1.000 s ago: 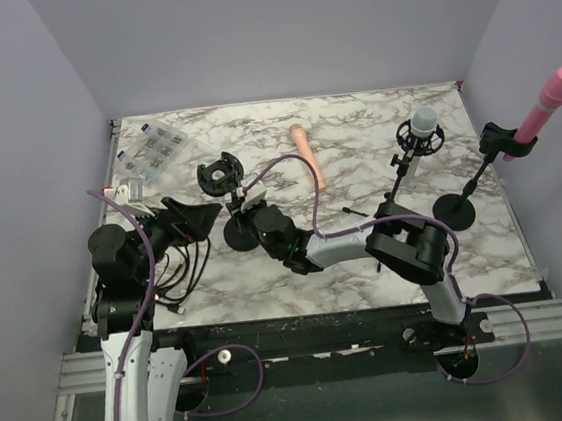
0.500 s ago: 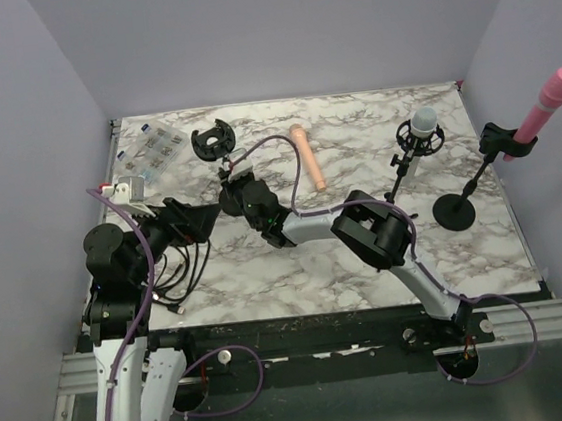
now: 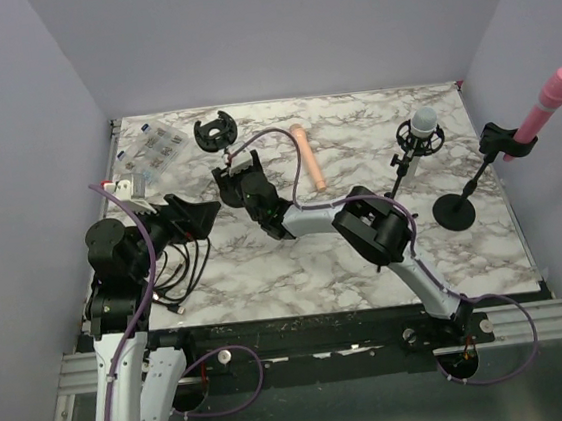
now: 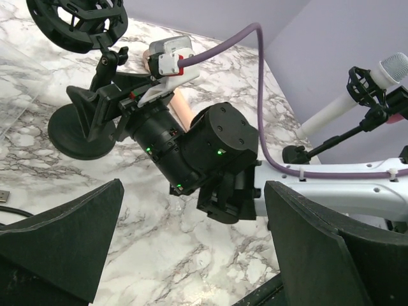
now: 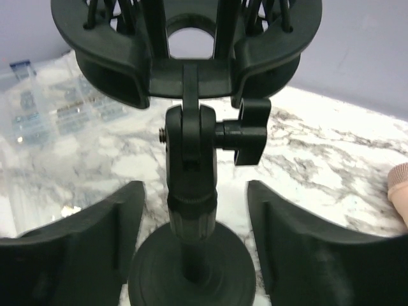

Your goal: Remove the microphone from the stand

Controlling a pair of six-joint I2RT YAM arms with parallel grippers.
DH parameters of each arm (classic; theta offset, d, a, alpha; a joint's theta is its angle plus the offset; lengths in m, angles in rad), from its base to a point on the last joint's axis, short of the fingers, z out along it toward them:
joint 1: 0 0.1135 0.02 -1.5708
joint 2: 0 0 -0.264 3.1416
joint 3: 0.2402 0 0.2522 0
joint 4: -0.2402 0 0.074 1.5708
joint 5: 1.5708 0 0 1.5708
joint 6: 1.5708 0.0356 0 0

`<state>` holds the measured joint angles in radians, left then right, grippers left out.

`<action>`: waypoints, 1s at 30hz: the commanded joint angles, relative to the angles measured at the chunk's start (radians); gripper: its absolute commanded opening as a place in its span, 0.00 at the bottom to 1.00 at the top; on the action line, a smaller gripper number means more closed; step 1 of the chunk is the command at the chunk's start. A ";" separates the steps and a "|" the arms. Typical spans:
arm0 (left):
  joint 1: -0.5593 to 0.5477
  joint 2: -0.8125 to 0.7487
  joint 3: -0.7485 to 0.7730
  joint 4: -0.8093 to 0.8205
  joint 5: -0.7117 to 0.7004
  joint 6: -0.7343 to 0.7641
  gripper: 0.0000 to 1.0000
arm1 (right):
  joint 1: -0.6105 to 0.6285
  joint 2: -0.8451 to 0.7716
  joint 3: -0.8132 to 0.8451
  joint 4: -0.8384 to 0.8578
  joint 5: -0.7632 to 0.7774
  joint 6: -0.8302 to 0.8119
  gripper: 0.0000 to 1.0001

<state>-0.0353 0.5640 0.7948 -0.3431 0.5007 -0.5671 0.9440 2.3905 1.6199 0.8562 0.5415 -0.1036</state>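
An empty black stand with a ring shock mount stands at the far left. In the right wrist view its stem rises from a round base between my right gripper's open fingers, with a gap on each side. That gripper sits low at the stand's foot. A grey-headed microphone sits in a second shock-mount stand, and a pink microphone is clipped in a stand at the far right. A peach microphone lies on the table. My left gripper is open and empty.
A clear plastic box of small parts lies at the far left corner. Black cables lie by the left arm. The right arm's wrist and purple cable cross in front of the left gripper.
My right gripper and the empty stand have both shifted away from me toward the far left of the table. The left arm has barely moved.
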 commanded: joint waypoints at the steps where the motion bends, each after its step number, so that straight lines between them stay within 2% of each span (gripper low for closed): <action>1: -0.005 0.003 0.032 0.013 0.017 -0.002 0.96 | 0.000 -0.158 -0.068 -0.116 -0.030 0.056 0.79; 4: -0.006 0.002 0.028 0.026 0.033 -0.021 0.96 | 0.000 -0.266 -0.132 -0.198 -0.045 0.100 0.85; 10: -0.006 0.000 0.018 0.062 0.088 -0.054 0.96 | 0.000 -0.573 -0.346 -0.394 -0.184 0.226 0.86; 14: -0.007 0.022 0.004 0.122 0.160 -0.094 0.96 | 0.001 -0.812 -0.436 -0.602 -0.247 0.258 0.86; 18: -0.022 0.072 -0.049 0.274 0.244 -0.155 0.96 | 0.000 -0.998 -0.431 -0.840 -0.296 0.274 0.86; 20: -0.064 0.114 -0.053 0.313 0.251 -0.163 0.96 | 0.000 -1.070 -0.405 -0.954 -0.303 0.283 0.86; 23: -0.192 0.175 -0.039 0.334 0.184 -0.140 0.96 | 0.000 -1.175 -0.388 -1.043 -0.284 0.307 0.86; 27: -0.346 0.239 -0.067 0.473 0.123 -0.159 0.96 | 0.000 -1.309 -0.408 -1.069 -0.245 0.316 0.86; 30: -0.477 0.298 -0.094 0.612 0.093 -0.104 0.99 | 0.000 -1.390 -0.438 -1.060 -0.208 0.294 0.86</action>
<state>-0.3771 0.8124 0.7311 0.0326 0.6544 -0.7120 0.9432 1.0935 1.2053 -0.1368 0.2867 0.1928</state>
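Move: The post of the empty black stand is between the right hand's already loosened fingers, perhaps 1 cm ahead of their midpoint and level with it. From that hand, the peach microphone lies on the table about 20 cm right, 6 cm farther out and 12 cm lower, and the clear plastic box some 23 cm left, 13 cm ahead, also at table height. From the left hand, the stand is roughly 19 cm ahead, 2 cm right, its middle about 14 cm lower. The right hand leaves the stand's post, widening its fingers and easing straight back a touch before climbing away, up and back and to the right by about 20 cm or a bit more each way, turning slightly counter-clockwise. Later the left hand, empty and open, swings about 11 cm right, its wrist turning nearly 30 degrees clockwise. ##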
